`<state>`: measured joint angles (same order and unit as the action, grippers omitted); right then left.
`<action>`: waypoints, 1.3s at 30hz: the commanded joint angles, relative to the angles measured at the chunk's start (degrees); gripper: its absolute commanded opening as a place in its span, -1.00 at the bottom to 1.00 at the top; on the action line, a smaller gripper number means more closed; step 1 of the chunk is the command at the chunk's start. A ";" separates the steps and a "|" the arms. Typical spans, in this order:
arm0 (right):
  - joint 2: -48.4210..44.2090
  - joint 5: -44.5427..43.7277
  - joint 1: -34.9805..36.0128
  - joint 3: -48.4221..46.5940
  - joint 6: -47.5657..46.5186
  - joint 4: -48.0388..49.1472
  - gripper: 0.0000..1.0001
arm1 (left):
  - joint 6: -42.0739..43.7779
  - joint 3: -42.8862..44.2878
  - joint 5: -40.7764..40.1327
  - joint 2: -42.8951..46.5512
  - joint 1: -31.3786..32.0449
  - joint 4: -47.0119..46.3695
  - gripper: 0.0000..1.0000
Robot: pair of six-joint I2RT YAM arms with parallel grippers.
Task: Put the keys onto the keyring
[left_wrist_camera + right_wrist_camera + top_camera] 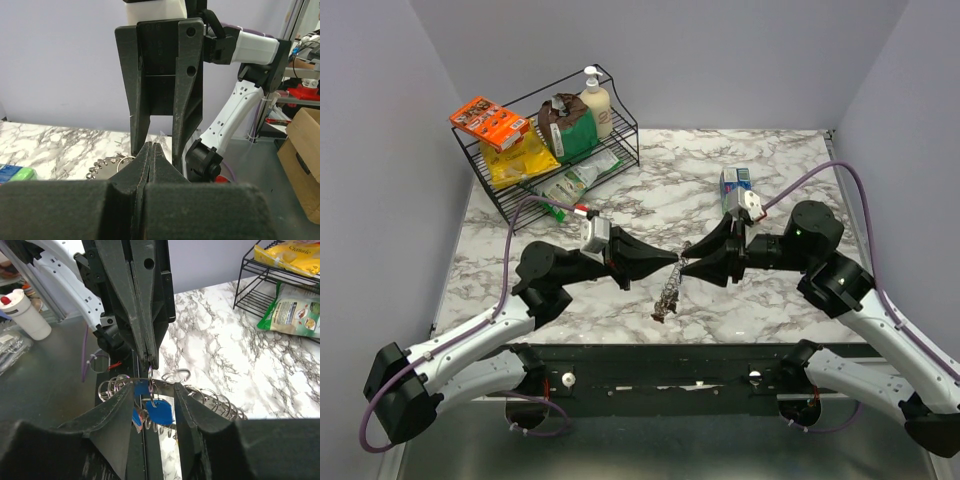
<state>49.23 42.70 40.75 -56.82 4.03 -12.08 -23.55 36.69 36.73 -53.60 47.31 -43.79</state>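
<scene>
The keyring (667, 297), a jagged loop of many small silver rings, hangs over the marble table just below where my two grippers meet. My left gripper (672, 263) is shut, and in the right wrist view its tips (150, 362) pinch a thin ring of that loop. A blue key head (162, 412) dangles under this ring, with a red sliver beside it. My right gripper (153, 386) is open, its fingers (187, 110) standing on either side of the pinched ring. In the left wrist view the keyring (102, 164) peeks out left of my shut left gripper (150, 146).
A black wire rack (560, 150) with snack bags, an orange box and a pump bottle stands at the back left. A blue-green carton (735, 185) stands behind the right gripper. Off the table are a cardboard box (302, 155) and a white bottle (25, 315).
</scene>
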 commanded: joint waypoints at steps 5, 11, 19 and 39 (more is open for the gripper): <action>2.36 0.89 -0.23 1.88 0.80 1.79 -0.48 | 1.23 -3.02 -2.54 0.17 -0.11 -2.35 -1.00; 5.26 2.48 -0.23 1.89 1.24 1.88 -0.99 | 0.87 -3.73 -2.63 -0.01 -0.11 -3.14 -1.00; 5.43 2.65 -0.23 2.06 0.36 1.79 -0.99 | 4.30 -2.24 -4.12 2.36 -0.11 2.56 -1.00; 6.40 2.12 -0.23 4.79 -5.07 0.04 -0.99 | 26.98 16.48 5.10 -2.02 -0.20 53.37 -0.19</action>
<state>55.18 44.45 40.40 -52.53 1.52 -12.88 -2.24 50.61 38.06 -52.90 47.00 -3.03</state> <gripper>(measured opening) 0.012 0.404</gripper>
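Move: The keyring hangs below my shut left fingertips by a small wire loop, which lies about 1 cm right of my left hand and 1 cm below it. For my right hand, waiting open around it, the loop is straight in front of the fingers, roughly 1 cm to the left and 1 cm lower. The blue keys dangle some 4 cm below my right hand and 1 cm left; the keyring's plate hangs about 7 cm below it, 2 cm left and 1 cm back. I pass the keyring across: both my hands sink together about 3 cm, edging forward, while my right fingers ease left and shut on the loop. Only then do I open my left fingers and let go, tipping them some 20 degrees down to nearly level, as my right hand keeps its pinch and lowers the keyring about 3 cm more. ##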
